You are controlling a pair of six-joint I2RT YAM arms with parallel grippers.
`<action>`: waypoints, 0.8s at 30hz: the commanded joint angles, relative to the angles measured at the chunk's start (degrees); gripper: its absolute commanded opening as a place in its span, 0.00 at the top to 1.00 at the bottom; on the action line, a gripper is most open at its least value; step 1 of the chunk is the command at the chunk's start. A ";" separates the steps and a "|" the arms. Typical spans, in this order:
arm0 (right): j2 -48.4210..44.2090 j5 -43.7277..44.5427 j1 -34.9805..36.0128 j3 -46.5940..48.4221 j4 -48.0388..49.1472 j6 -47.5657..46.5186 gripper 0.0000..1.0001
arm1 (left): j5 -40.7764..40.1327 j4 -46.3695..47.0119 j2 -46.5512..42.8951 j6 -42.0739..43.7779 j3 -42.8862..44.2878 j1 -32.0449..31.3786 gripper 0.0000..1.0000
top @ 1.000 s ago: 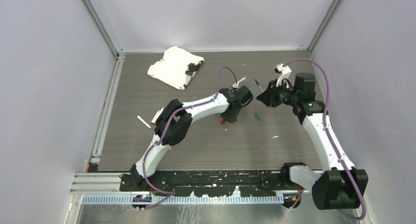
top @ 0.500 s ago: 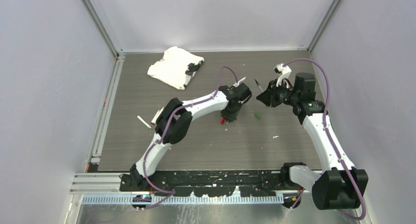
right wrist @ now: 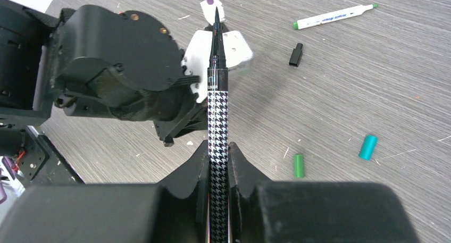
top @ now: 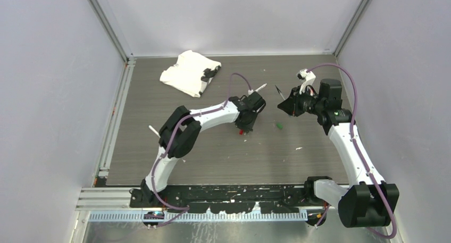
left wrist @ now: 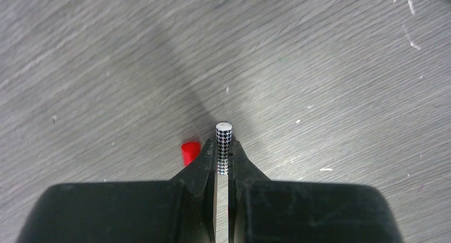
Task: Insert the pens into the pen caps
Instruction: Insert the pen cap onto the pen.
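My left gripper (left wrist: 224, 145) is low over the table and shut on a short houndstooth-patterned cylinder (left wrist: 224, 139) with a white end, which looks like a pen cap. A red pen cap (left wrist: 189, 151) lies on the table just beside the left finger, also seen as the red cap (top: 241, 131) in the top view. My right gripper (right wrist: 218, 147) is shut on a houndstooth pen (right wrist: 217, 110), whose black pointed tip aims at the left wrist. In the top view the right gripper (top: 285, 103) hovers right of the left gripper (top: 245, 125).
A green cap (right wrist: 299, 165), a teal cap (right wrist: 367, 147), a black cap (right wrist: 295, 55) and a white pen with a green tip (right wrist: 332, 16) lie on the table. A white cloth (top: 186, 73) sits at the back left. Another white pen (top: 155, 131) lies near the left elbow.
The left wrist has shifted a little to the left and its jaws have closed further. The right arm and its pen have not moved.
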 commanded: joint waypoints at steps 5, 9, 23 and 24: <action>-1.72 -5.51 -0.05 -0.60 2.97 -0.54 0.99 | -2.73 20.66 -16.46 -5.89 -17.35 0.75 0.99; -2.67 -9.71 -0.05 -1.88 4.57 -0.62 0.99 | -3.42 33.48 -27.43 -8.10 -28.11 0.83 0.99; -3.87 -28.70 1.73 -7.58 16.37 4.64 0.99 | -13.43 84.34 -65.59 -13.08 -74.61 1.18 0.99; -3.92 -29.49 2.28 -7.88 17.25 5.04 0.99 | -12.91 90.12 -67.08 -13.35 -77.29 1.26 0.99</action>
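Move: The patterned cap is already pinched in the left fingers just above the table. Its pen, held tip-up in the right fingers, stands about 12 cm to the left hand's right, roughly level fore and aft and some 20 cm higher. From the left hand the red cap is about 4 cm left and 1 cm back, and the green cap 12 cm right and 2 cm ahead. From the right hand, the patterned cap is 12 cm left, level, 19 cm down. The patterned cap, still gripped by the left fingers, first slides a little left and back low by the red cap, then is carried steeply up about 17 cm while going on left some 10 cm and slightly back; the left wrist swings up roughly 60 degrees, from pointing down to nearly level, forward-right. The pen stays held as the right hand eases back and left about 6 cm, turning some 20 degrees, mostly counter-clockwise. ##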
